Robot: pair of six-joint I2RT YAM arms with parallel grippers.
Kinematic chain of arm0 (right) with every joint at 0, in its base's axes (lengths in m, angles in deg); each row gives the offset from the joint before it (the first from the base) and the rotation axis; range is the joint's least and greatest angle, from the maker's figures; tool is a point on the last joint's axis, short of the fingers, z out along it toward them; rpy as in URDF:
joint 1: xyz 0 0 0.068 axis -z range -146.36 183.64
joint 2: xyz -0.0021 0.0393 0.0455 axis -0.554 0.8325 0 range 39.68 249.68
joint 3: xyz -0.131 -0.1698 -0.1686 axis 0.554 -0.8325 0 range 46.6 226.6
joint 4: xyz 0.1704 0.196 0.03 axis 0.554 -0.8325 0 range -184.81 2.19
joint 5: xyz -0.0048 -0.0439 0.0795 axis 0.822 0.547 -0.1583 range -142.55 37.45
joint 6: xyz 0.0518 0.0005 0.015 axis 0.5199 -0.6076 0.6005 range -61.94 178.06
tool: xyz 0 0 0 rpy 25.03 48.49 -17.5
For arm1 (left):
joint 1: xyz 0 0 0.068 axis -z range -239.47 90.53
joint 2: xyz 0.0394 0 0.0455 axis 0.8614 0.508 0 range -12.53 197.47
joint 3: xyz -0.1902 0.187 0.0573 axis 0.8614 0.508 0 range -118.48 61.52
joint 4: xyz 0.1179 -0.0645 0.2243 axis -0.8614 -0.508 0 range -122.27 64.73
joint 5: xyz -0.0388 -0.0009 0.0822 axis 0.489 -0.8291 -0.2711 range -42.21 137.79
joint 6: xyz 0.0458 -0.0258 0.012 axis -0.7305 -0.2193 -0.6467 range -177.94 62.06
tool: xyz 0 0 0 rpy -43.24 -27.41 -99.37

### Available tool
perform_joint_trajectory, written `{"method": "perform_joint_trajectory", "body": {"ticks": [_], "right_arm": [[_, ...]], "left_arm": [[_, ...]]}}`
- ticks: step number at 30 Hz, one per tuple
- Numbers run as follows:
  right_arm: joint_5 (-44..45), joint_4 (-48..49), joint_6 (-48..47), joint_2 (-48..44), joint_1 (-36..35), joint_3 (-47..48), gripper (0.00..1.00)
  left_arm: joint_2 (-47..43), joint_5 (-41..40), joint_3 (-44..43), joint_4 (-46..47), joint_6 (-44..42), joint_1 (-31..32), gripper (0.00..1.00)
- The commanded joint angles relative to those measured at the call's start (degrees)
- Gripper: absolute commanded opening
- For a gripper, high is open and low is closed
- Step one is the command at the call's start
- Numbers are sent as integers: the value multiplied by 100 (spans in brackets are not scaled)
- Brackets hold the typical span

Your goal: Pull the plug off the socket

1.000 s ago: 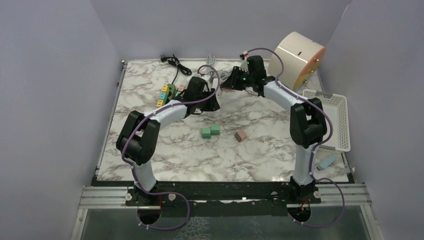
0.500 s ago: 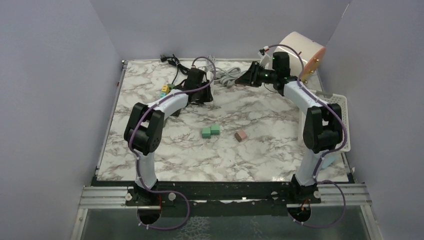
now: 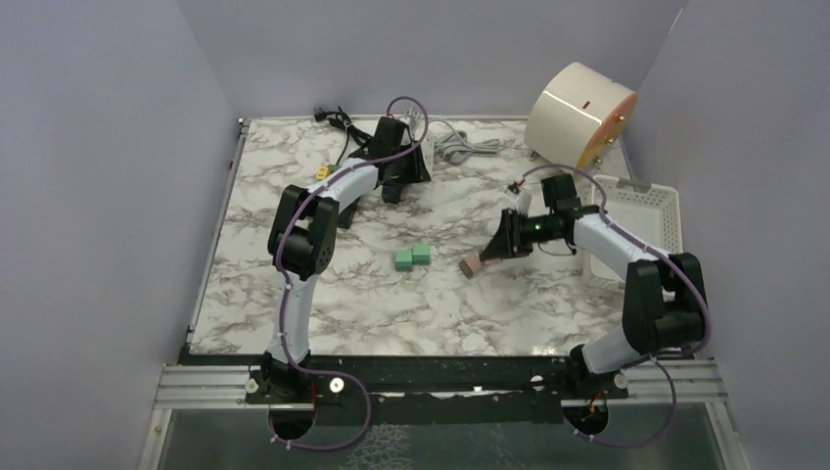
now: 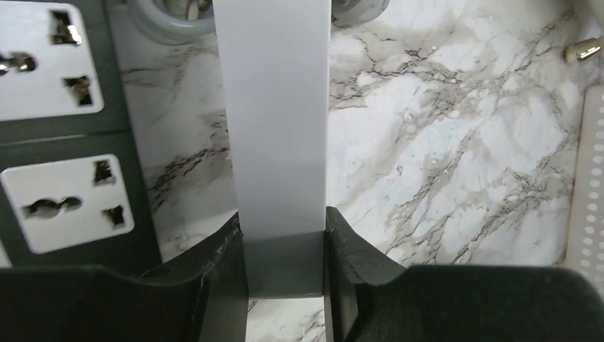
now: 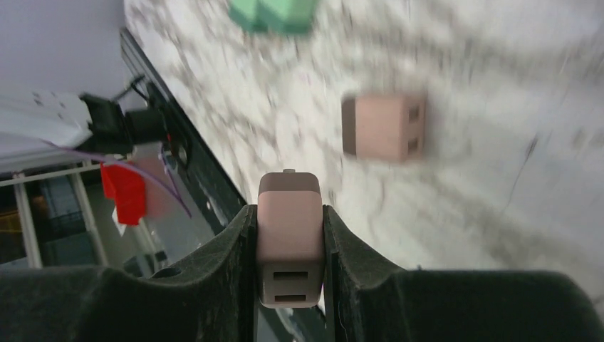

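Note:
In the right wrist view my right gripper (image 5: 289,214) is shut on a pink plug (image 5: 288,235), its two slots facing the camera. From above, that gripper (image 3: 494,250) hangs low over the table's middle right, beside a second pink plug (image 3: 473,265) lying on the marble. My left gripper (image 3: 406,166) is at the far back, shut on a white bar (image 4: 274,114) beside the socket strip. Two white sockets (image 4: 68,203) on the strip's dark face show at the left of the left wrist view, both with nothing plugged in.
A pair of green plugs (image 3: 412,257) lies mid-table. Small coloured plugs (image 3: 323,173) sit behind the left arm. A grey cable (image 3: 460,147) and a black cable (image 3: 333,117) lie at the back. A cream drum (image 3: 579,113) and a white basket (image 3: 666,211) stand on the right.
My right arm has swung from the back of the table forward and down, carrying the pink plug to beside the other pink one. My left arm has stretched farther back.

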Motion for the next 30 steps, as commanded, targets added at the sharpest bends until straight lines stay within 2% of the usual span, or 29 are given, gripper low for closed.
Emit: {"method": "perform_joint_trajectory", "body": {"ticks": [1,6,12,15,16,21,24,28,29,30], "right_arm": [[107,172,383,-992,-8,-1379,3],[14,490,651,-1237,-32,-2129,10],[497,534,544,-447,-46,-1912,18],[512,719,475,72,-49,-1777,24],[487,800,476,216,-54,-1712,26],[518,638,300,857,-52,-1015,37],[758,245,15,1044,-72,-575,47],[1216,-312,-252,1141,-71,-20,56],[1335,-395,-243,1117,-71,71,64],[1449,-461,-231,1077,-65,139,67]], "left_arm": [[370,650,-605,-46,-3,28,7],[812,854,-1239,-404,62,29,29],[638,914,-1363,-515,13,31,60],[359,973,-1476,-634,-71,27,94],[277,981,-1525,-730,-106,27,98],[-410,870,-1219,-922,-258,27,99],[-823,855,-850,-919,-298,27,99],[-1345,710,-148,-895,-379,35,99],[-1470,667,43,-881,-405,35,99],[-1588,642,240,-865,-440,36,99]]}}
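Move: The left hand grips the white power strip; its resting spot is about 2 cm ahead, 3 cm right and some 6 cm down. The black power strip lies around 7 cm left and 1 cm ahead of that hand. The right hand holds a pink plug above its put-down spot, about 6 cm back, 1 cm right and 10 cm down. The first pink plug sits roughly 4 cm back and 2 cm left, the green plugs 3 cm back and 14 cm left, both 10 cm down. Back and down, the right hand swings about 10 cm towards its bare spot by the first pink plug, sinks further while easing forward, then opens partway, letting its plug go, and draws off forward. The left hand edges right, forward and slightly down, opens wide to release the white strip, then rises about 14 cm, finally drawing back. ##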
